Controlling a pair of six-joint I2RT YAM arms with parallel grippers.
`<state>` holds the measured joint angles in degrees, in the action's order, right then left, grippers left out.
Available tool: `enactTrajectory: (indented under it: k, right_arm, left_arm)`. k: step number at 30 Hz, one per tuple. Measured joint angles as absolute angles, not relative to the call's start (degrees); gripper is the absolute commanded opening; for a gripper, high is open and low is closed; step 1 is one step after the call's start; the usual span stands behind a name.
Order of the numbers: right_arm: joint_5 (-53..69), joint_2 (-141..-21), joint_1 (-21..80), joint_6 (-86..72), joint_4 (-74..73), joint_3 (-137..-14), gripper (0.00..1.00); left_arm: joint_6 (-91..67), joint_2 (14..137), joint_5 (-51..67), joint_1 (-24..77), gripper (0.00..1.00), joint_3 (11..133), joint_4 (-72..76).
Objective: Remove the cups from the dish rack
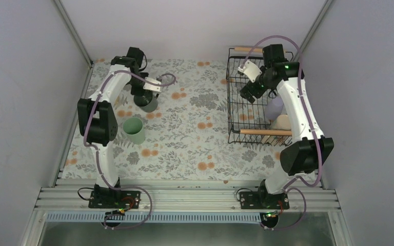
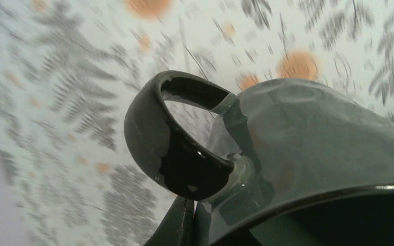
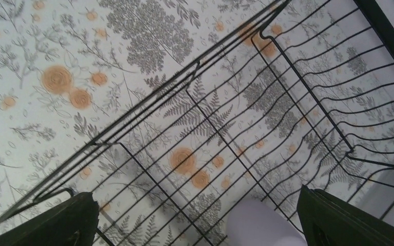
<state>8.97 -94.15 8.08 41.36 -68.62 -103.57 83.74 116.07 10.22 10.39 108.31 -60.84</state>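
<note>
The dish rack (image 1: 234,97), a black wire basket with wooden handles, stands at the right. Inside it lie a lavender cup (image 1: 274,108) and a beige cup (image 1: 282,122). My right gripper (image 1: 249,95) hangs open over the rack. In the right wrist view the right gripper (image 3: 197,228) shows wide-apart fingers (image 3: 46,225) above the rack's wires (image 3: 220,128), with the lavender cup (image 3: 259,225) below between them. At the back left, my left gripper (image 1: 144,94) is shut on the rim of a dark green cup (image 1: 146,103). Up close, the left gripper (image 2: 191,225) pinches the dark green cup (image 2: 313,133) beside its handle (image 2: 151,138).
A mint green cup (image 1: 133,130) stands upright on the floral tablecloth (image 1: 195,138), just in front of the left gripper. Grey walls (image 1: 25,77) close in the table on both sides and at the back. The rack sits close to the right wall.
</note>
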Motion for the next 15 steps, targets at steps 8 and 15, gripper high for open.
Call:
enactTrajectory:
  k: [8,15]
  right_arm:
    - [5.28,-93.78,6.24,43.77,-68.95,-103.13,1.0]
    - [4.36,-93.36,4.34,45.45,-69.23,-103.13,1.0]
  left_arm:
    - [86.39,120.31,1.41,8.29,0.02,111.87,-65.69]
    - [86.02,123.33,-2.74,8.1,0.02,113.38,-65.25]
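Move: The left hand holds the grey-green cup upside the table; its spot is about 6 cm to the left, 1 ahead and some 13 below. The green cup stands about 15 cm back and 6 to the left of this hand, the yellow cup roughly 18 left and 1 ahead. The right hand's purple cup in the rack lies about 12 cm to its right, 3 back and 20 below; the cream cup is some 16 right and 10 back. Keep the grey-green cup pinched in the left gripper and carry it left about 5.5 cm, easing down some 3.5 cm over the free table beyond the green cup, while rolling the wrist about 15 degrees so its left side rises. Meanwhile slide the open right gripper level to the right, about 4 cm over the rack, towards the purple cup. ##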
